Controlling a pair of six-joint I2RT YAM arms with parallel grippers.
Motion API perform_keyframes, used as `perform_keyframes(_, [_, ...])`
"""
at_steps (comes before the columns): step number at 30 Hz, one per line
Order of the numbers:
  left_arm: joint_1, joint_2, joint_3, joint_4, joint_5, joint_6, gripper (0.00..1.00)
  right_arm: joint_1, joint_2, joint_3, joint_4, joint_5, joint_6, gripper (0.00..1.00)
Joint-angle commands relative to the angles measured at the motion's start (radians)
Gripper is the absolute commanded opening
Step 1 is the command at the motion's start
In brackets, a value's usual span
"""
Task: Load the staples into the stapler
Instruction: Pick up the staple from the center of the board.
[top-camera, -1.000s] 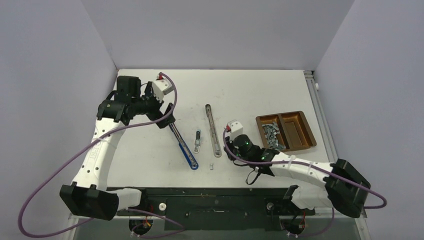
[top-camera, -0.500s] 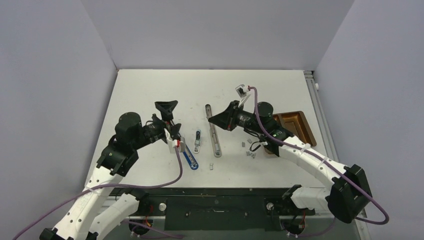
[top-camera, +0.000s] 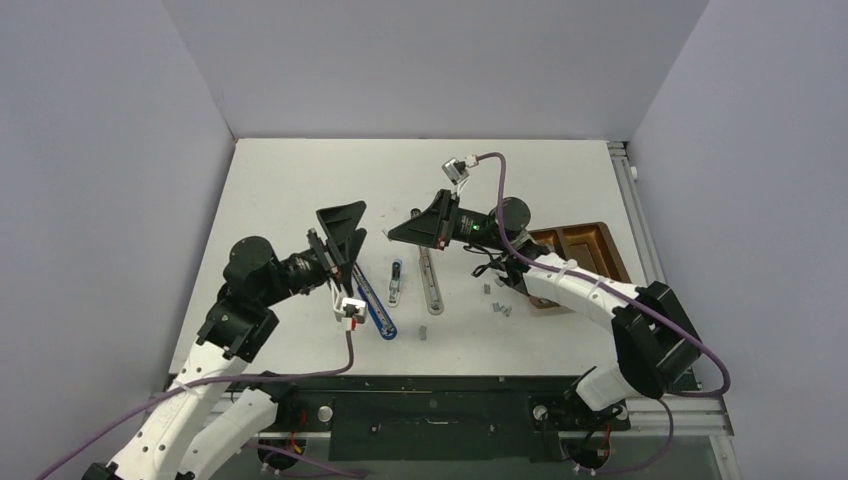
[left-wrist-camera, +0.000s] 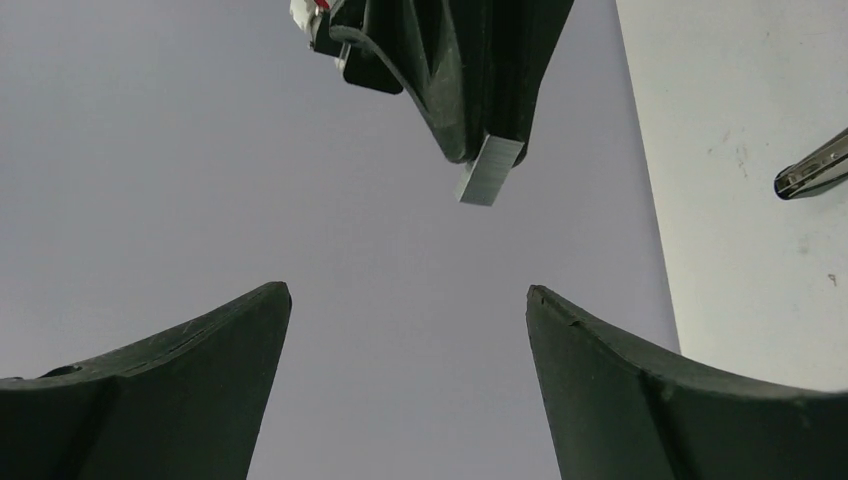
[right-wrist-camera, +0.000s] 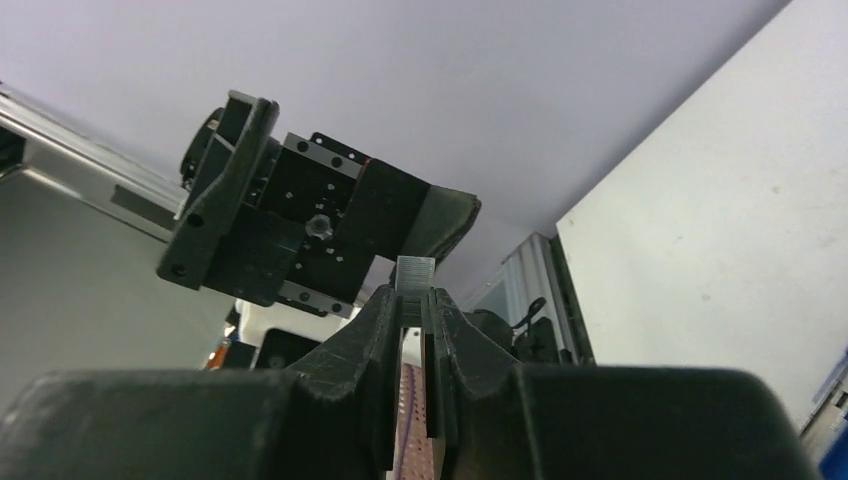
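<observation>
My right gripper (top-camera: 393, 236) hangs above the table, shut on a short silvery strip of staples (right-wrist-camera: 415, 270) that sticks out past its fingertips (right-wrist-camera: 385, 300). In the left wrist view the same staples (left-wrist-camera: 490, 170) show at the tip of the right fingers. My left gripper (top-camera: 345, 235) faces it from the left, held in the air, open and empty (left-wrist-camera: 408, 290). The stapler lies apart on the table below: a blue body (top-camera: 375, 310), a long silver rail (top-camera: 429, 270) and a small piece (top-camera: 396, 281).
A brown two-compartment tray (top-camera: 600, 250) sits at the right, partly behind my right arm. Loose staple strips lie on the table (top-camera: 498, 308) and near the front (top-camera: 423, 333). The rail's tip shows in the left wrist view (left-wrist-camera: 812, 175).
My right gripper has risen from the table and swung left with the staple strip. My left arm has risen and now points its gripper at it.
</observation>
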Motion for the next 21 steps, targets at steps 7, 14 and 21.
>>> perform_keyframes(7, [-0.005, -0.004, 0.011, -0.031, 0.103, 0.188, 0.69, 0.037, 0.100, 0.095, 0.348, -0.050, 0.233, 0.09])
perform_keyframes(14, [-0.005, 0.002, 0.029, -0.077, 0.125, 0.231, 0.59, 0.045, 0.133, 0.137, 0.328, -0.050, 0.235, 0.09])
perform_keyframes(21, [-0.005, 0.010, 0.049, -0.119, 0.102, 0.248, 0.40, 0.044, 0.163, 0.147, 0.330, -0.057, 0.252, 0.09])
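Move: My right fingers already pinch the staple strip. It stands about 4 cm to the right of my open left hand, some 2 cm back and 3 cm lower; from my right hand, the gap between the left fingers lies about 5 cm left, 2 cm ahead and 3 cm up. Far below my left hand, roughly 34 cm, lie the blue stapler piece (4 cm left, 1 cm back) and the silver rail (8 cm right, 4 cm ahead). I bring my hands together in mid-air: my right hand keeps its grip and lifts the staple strip about 3 cm, carrying it some 2 cm left to the mouth of the left gripper. My left hand eases a centimetre or so back and right, then sinks slightly, rolling about 10 degrees while its fingers close from nearly wide open to under half, around the strip without visibly gripping it. ##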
